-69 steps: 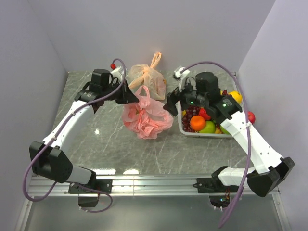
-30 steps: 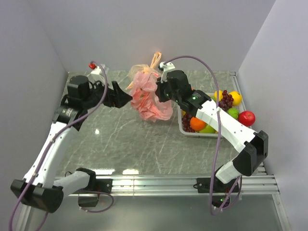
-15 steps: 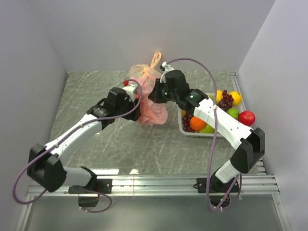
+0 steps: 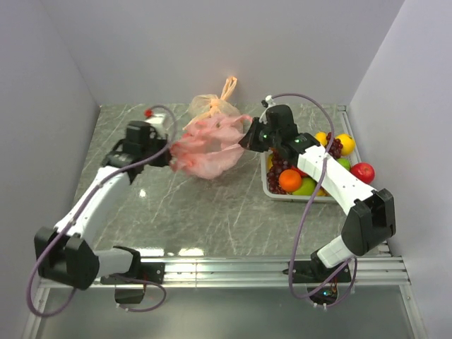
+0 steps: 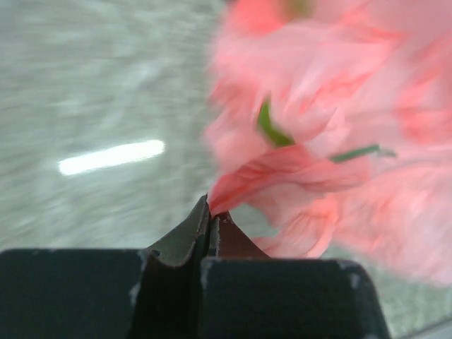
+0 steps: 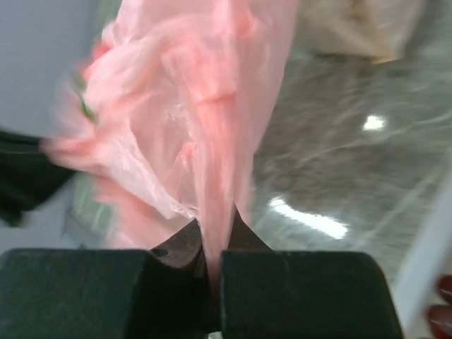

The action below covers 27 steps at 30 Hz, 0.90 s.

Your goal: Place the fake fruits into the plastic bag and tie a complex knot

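The pink-red plastic bag (image 4: pixel 208 147) hangs stretched sideways between my two grippers, above the table. My left gripper (image 4: pixel 169 154) is shut on the bag's left end; the left wrist view shows pink film (image 5: pixel 296 169) pinched at the fingertips (image 5: pixel 210 205). My right gripper (image 4: pixel 247 135) is shut on the bag's right end, a gathered strip of film (image 6: pixel 212 141) running into its jaws (image 6: pixel 214 233). Something green (image 5: pixel 272 131) shows through the film. More fake fruits (image 4: pixel 296 180) lie in the white basket (image 4: pixel 282 196) at the right. I cannot make out a knot.
A pale orange-beige bag (image 4: pixel 212 104) with upright tied handles stands just behind the pink bag. A red apple (image 4: pixel 362 171) sits by the basket's right side. Grey walls close the table at the back and both sides.
The left gripper has shut on the bag's left end and pulled it leftwards. The right gripper has drawn back to the right, so the bag now hangs stretched out between them.
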Tool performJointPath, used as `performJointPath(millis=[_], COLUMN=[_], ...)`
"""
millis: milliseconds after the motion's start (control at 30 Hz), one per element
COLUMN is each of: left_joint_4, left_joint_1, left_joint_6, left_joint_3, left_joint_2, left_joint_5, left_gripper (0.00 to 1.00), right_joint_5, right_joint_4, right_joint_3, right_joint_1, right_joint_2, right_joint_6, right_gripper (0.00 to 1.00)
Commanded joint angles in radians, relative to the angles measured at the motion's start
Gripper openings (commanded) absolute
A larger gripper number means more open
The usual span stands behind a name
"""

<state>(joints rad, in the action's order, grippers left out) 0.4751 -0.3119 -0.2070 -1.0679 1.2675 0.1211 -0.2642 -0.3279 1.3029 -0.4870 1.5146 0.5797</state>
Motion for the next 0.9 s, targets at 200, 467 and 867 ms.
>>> performJointPath(millis=[200,467,867], left_joint_4=[0.233,0.431,0.334], left_joint_1=[0.267,0.359,0.242], left_joint_6=[0.262,0.423,0.517], left_joint_3=[-0.044,-0.093,-0.132], left_joint_2=[-0.197,-0.188,-0.25], left_joint_5=[-0.051,0.235,0.487], left_gripper=[0.0,0.0,0.99], right_joint_5=[0.33,0.304,0.008], right_joint_4=[-0.08,-0.143,-0.097], right_joint_3=[-0.036,-0.03,0.045], right_joint_1=[0.005,0.001,-0.14], right_joint_2=[-0.025,-0.021,0.061], right_joint_6=[-0.081,-0.19,-0.277], right_gripper=[0.0,0.0,0.0])
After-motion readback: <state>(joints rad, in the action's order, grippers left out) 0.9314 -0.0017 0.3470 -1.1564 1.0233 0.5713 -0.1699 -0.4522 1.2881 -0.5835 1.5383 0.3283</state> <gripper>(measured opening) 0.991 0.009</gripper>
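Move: I have one side of the pink bag shut in each hand. Its middle hangs about 14 cm to the right of my left hand and 5 cm farther out, roughly 5 cm lower. From my right hand it lies about 13 cm to the left, 2 cm farther out and 8 cm down. The tied bag stands some 17 cm beyond my right hand and 10 cm to its left, the fruit basket about 22 cm to its right and nearly level, both some 17 cm below. I swing my left hand out leftward about 12 cm with its pinch on the pink bag, rising slightly, then draw it back and to the right, opening the fingers wide to let go while the wrist turns some 30 degrees clockwise. My right hand keeps its pinch, goes right and down about 5 cm, then returns left and back, staying low. ##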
